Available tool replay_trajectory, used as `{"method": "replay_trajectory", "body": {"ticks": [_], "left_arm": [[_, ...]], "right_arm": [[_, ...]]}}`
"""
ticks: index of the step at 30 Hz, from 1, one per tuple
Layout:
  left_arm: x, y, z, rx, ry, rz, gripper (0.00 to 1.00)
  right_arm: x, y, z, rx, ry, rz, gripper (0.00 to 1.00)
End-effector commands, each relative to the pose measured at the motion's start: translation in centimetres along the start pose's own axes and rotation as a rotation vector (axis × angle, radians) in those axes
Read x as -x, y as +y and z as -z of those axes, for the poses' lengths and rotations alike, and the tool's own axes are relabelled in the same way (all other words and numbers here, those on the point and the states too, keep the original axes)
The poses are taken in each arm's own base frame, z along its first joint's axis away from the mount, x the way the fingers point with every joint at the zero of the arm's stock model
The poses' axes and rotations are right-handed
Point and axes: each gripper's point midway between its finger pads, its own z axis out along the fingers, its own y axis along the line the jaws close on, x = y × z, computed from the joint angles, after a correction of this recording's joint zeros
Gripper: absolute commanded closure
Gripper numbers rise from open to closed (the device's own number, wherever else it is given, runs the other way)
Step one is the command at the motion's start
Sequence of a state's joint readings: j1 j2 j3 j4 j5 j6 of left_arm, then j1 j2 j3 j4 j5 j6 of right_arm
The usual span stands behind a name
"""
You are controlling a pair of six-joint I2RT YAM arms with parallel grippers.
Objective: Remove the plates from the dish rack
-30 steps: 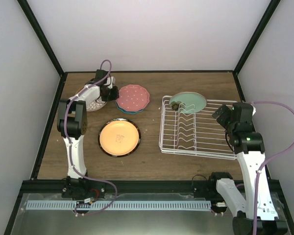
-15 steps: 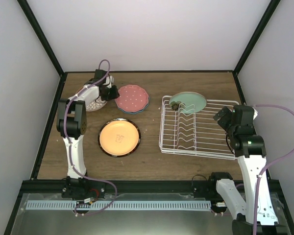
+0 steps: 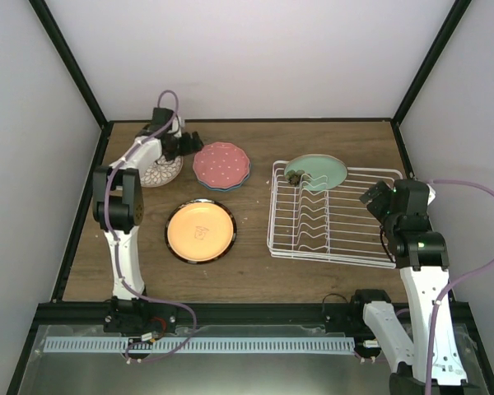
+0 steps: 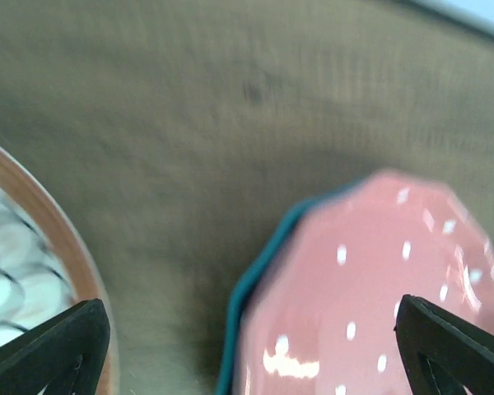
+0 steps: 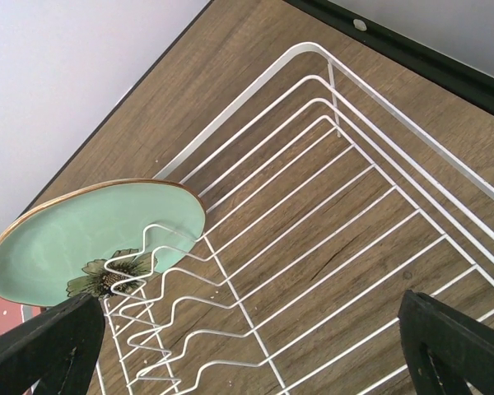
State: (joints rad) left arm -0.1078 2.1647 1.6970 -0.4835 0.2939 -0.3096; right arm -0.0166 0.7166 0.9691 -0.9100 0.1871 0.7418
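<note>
The white wire dish rack (image 3: 337,226) sits right of centre and holds one pale green flower plate (image 3: 317,171) leaning at its far end, also in the right wrist view (image 5: 90,239). The red-pink dotted plate (image 3: 221,164) lies on the teal plate (image 4: 251,276) on the table. The petal-patterned plate (image 3: 160,172) and the tan dark-rimmed plate (image 3: 201,230) lie flat at the left. The plain pink plate is out of view. My left gripper (image 3: 182,143) is open and empty, between the petal plate and the dotted stack. My right gripper (image 3: 377,197) is open and empty over the rack's right edge.
The rack's upright looped tines (image 5: 148,321) stand empty in front of the green plate. Black frame posts and white walls close in the table on three sides. A cable loops above each arm.
My left gripper has moved back toward the far edge, uncovering more of the petal-patterned plate. My right arm has drawn back slightly to the right. No plate has moved.
</note>
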Motion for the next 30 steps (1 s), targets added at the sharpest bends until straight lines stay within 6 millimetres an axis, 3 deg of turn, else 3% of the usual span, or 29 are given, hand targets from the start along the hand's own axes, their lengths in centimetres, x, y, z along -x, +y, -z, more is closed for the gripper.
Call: {"method": "replay_trajectory", "body": {"ticks": [1,3,5,6,8,11,13,17,22,26,30], "left_arm": [[8.6,1.1,4.6,0.055,-0.238,-0.013,0.01],[11.6,0.1,6.5,0.024,-0.322,-0.033,0.01],[14.1,-2.8,8.4,-0.069,-0.394,-0.078,0.01],[15.0,-5.0,9.4,-0.147,-0.427,-0.118,0.01],[15.1,-10.3,10.4,-0.274,-0.449,-0.226,0.01],[12.7,-18.2,10.9,-0.422,-0.437,-0.439,0.03],[9.7,-23.3,11.2,-0.486,-0.433,-0.62,0.05],[3.0,-30.4,11.5,-0.566,-0.457,-0.958,0.11],[-2.7,-34.4,12.3,-0.694,-0.471,-1.182,0.2],[-6.5,-35.8,11.7,-0.751,-0.441,-1.322,0.31],[-8.5,-36.5,10.2,-0.716,-0.452,-1.433,0.33]], "right_arm": [[0.8,0.0,0.9,-0.001,-0.029,-0.026,0.0],[0.8,0.0,0.8,0.001,-0.026,-0.026,0.0],[0.7,0.1,0.7,0.002,-0.021,-0.024,0.0],[0.7,0.2,0.6,0.004,-0.019,-0.024,0.0],[0.6,0.3,0.4,0.009,-0.012,-0.024,0.0],[0.4,0.4,0.3,0.015,-0.006,-0.026,0.0],[0.4,0.4,0.3,0.017,-0.005,-0.027,0.0],[0.4,0.2,0.7,0.015,-0.01,-0.031,0.0],[0.3,-0.4,1.3,0.001,-0.022,-0.03,0.0],[0.3,-0.7,1.5,-0.005,-0.029,-0.025,0.0],[0.5,-0.5,1.4,-0.002,-0.034,-0.015,0.0]]}}
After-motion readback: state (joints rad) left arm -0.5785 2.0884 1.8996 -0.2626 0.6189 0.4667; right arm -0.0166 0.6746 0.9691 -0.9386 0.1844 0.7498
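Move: The green plate, last one standing in the dish rack, lies about 39 cm to the right of the left hand, some 13 cm back and around 5 cm higher. The red dotted plate it has already let go of is roughly 9 cm right and 6 cm back, a little below; the white patterned plate is some 11 cm left and 7 cm back. The rack's middle is about 45 cm right and 22 cm back. From the right hand, the green plate is roughly 16 cm ahead, 11 cm left and 13 cm lower. The empty left hand leaves the red dotted plate by rising some 20 cm and first going about 8 cm forward, then sweeps fast to the right and back towards the green plate, ending around 30 cm right of its start and 10 cm back, slowing nearly to a stop as it sinks slightly. On the way the wrist turns clockwise and tips the fingers up from steeply down to shallow, pointing right at the rack, while the wide-open fingers narrow to about two thirds, touching nothing by the end. ##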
